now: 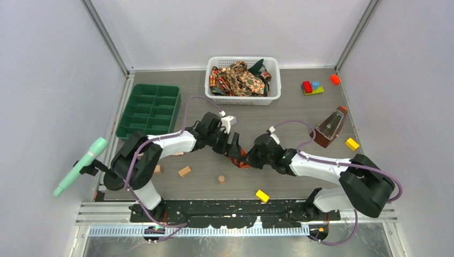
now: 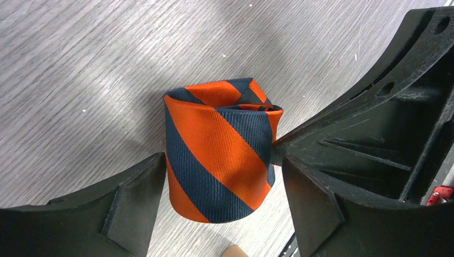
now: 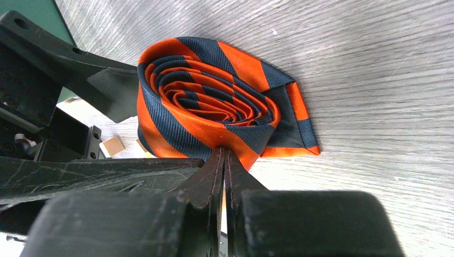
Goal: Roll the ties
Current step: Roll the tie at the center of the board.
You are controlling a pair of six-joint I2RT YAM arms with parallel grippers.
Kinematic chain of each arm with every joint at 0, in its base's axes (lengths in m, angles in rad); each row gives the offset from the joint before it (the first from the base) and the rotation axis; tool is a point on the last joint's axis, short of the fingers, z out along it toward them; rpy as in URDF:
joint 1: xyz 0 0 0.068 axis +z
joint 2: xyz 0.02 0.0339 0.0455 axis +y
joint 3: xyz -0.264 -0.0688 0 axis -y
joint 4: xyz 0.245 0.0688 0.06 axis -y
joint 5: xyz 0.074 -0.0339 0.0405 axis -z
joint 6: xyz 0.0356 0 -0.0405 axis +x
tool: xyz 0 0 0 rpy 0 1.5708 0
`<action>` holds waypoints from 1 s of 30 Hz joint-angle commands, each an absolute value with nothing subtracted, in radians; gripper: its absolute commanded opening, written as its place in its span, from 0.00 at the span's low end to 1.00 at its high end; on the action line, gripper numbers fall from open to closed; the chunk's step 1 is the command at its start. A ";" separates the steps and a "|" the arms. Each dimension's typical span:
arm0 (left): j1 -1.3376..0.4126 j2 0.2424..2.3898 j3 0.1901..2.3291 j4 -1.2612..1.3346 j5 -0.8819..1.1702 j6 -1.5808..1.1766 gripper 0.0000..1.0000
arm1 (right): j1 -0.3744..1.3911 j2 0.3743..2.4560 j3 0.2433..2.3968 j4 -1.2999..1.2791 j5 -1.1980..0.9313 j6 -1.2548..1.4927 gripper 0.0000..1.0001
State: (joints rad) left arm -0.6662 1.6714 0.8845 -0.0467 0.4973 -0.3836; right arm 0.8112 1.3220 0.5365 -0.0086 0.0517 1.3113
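The orange-and-dark striped tie (image 2: 219,155) lies wound into a tight roll (image 3: 209,107) on the grey table, mid-front (image 1: 239,160). My left gripper (image 2: 222,206) is open and straddles the roll, one finger (image 2: 134,203) on each side, neither pressing in. My right gripper (image 3: 224,152) is shut, its tips pinching the roll's outer layer at the near edge. Both grippers meet over the roll in the top view (image 1: 235,150) (image 1: 250,157). Brown-gold paisley ties (image 1: 239,78) and a dark green tie (image 1: 259,66) lie heaped in the white basket (image 1: 243,58).
A green compartment tray (image 1: 150,110) sits at the back left. A metronome (image 1: 331,127), yellow blocks (image 1: 262,196) (image 1: 352,143), wooden blocks (image 1: 184,171) (image 1: 221,179) and coloured bricks (image 1: 312,87) are scattered around. A mint-green object (image 1: 80,166) pokes in from the left.
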 commanded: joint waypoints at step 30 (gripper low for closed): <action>-0.662 1.619 0.922 -0.058 0.511 -0.403 0.39 | 0.816 1.018 0.597 -0.190 0.142 1.116 0.31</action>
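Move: The rolled tie stands on edge just beyond the left fingertips, partly between the open fingers: about 2 cm to the left hand's right, 1 cm back and a centimetre or two lower. From the right hand it lies roughly 2 cm ahead, 3 cm left and 1 cm below. From the roll, the wooden peg is some 8 cm back and 6 cm left, and the yellow block about 15 cm back and 8 cm right; both lie lower on the table. The rolled tie is taken between the left hand's two fingers, which close from wide to about half open as the hand eases about 1 cm right and 1 cm down, then rises slightly; they pinch it with mounting grip. The right fingertips, shut against its near side, stay until that grip is made, then come free, lifting some 3 cm, drifting about 1 cm right and parting a little. ##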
